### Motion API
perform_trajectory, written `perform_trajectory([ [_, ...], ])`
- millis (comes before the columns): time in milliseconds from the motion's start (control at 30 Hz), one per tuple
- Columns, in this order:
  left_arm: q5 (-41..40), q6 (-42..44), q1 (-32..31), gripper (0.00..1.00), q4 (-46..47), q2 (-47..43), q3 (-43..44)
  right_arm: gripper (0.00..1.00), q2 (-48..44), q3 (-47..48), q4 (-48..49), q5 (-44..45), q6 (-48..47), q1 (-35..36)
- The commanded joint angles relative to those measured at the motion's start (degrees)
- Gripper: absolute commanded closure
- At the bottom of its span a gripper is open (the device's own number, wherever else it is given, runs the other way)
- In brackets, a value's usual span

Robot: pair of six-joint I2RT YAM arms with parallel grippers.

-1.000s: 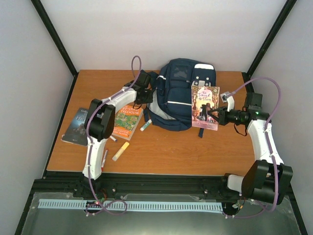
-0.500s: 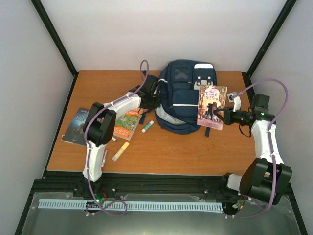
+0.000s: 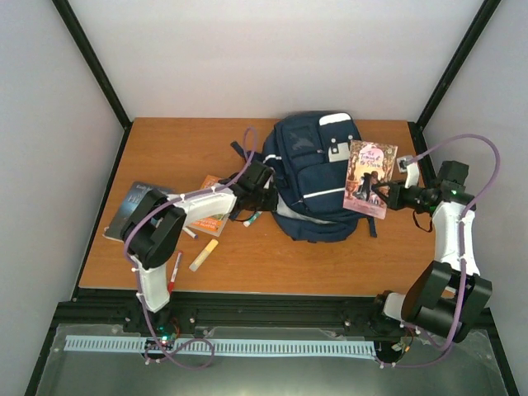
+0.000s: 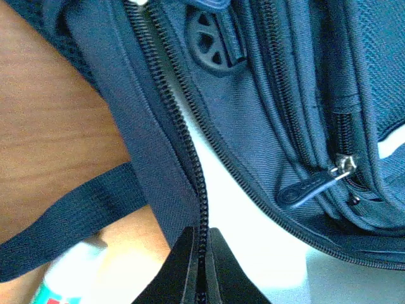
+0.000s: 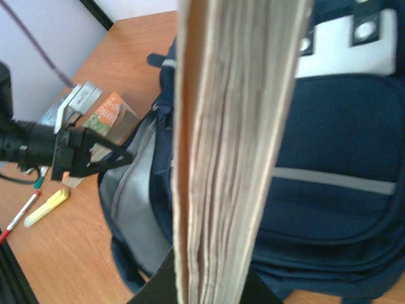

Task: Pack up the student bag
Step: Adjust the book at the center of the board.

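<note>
The navy student bag (image 3: 313, 177) lies on the table's middle back, its main compartment gaping on the left with pale lining (image 5: 136, 209) showing. My left gripper (image 3: 268, 191) is shut on the bag's zipper edge (image 4: 201, 209) at that opening. My right gripper (image 3: 381, 196) is shut on a pink book (image 3: 371, 177), held upright above the bag's right side. In the right wrist view the book's page edge (image 5: 234, 126) fills the middle, with the bag (image 5: 329, 202) behind it and the left gripper (image 5: 120, 155) at the opening.
An orange book (image 3: 216, 216) lies partly under the left arm, with a dark book (image 3: 132, 213) at the table's left edge. A glue stick (image 3: 252, 219), a yellow highlighter (image 3: 204, 255) and a red pen (image 3: 175, 271) lie near the front left.
My left gripper has shut on the bag's zipper edge and moved right and nearer. The bag has shifted nearer and turned. My right gripper has carried the book right.
</note>
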Motion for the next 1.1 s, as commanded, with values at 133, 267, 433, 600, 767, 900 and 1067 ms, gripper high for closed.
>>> perform_trajectory([
  [133, 0.3, -0.6, -4.1, 0.99, 1.9, -6.2, -5.5, 0.97, 0.3, 4.1, -2.1, 0.9, -1.3, -4.8],
  [267, -1.7, 1.7, -4.1, 0.94, -3.0, -7.2, -6.0, 0.97, -1.0, 4.1, -4.0, 1.7, -3.5, -6.6],
  [433, -7.8, 6.0, -4.1, 0.47, -10.9, -10.2, -3.5, 0.97, -1.6, 4.2, -6.8, 2.3, -7.2, -9.0],
  [600, -6.0, 14.7, -4.9, 0.43, -10.7, -13.0, 0.5, 0.97, 2.6, 7.1, -9.8, 1.2, -9.8, -14.1],
  [767, -3.3, 24.4, -8.9, 0.43, -12.1, -8.1, 12.5, 0.97, 9.8, 11.4, -14.0, -1.7, -12.6, -21.4],
  [900, 0.3, 29.0, -12.0, 0.42, -15.7, 0.3, 23.6, 0.97, 13.1, 12.3, -14.6, -1.3, -13.6, -25.2],
  [1067, 1.4, 35.3, -17.1, 0.42, -21.4, 11.6, 38.2, 0.97, 14.0, 11.7, -16.3, -0.4, -16.4, -27.7],
])
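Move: Under the left hand's shut fingers is the pinched zip edge of the backpack's near left side; the backpack's middle lies about 10 cm ahead and 13 cm to the right. The green marker is level with this hand, roughly 6 cm to its left, and the orange book 17 cm left and 4 cm ahead, both about 5 cm lower. From the right hand, the backpack's middle is some 13 cm ahead, 21 cm left and 14 cm below; its held pink book's middle is 2 cm ahead, 3 cm left. Dragging the backpack by its pinched edge, the left hand draws back about 5 cm and opens to let go, then rises some 14 cm and sweeps right over the backpack, swinging clockwise as its fingers tip up. The right hand keeps its pinch on the pink book and carries it about 15 cm right, away from the backpack, turning some 20 degrees clockwise and sinking slightly late on. ##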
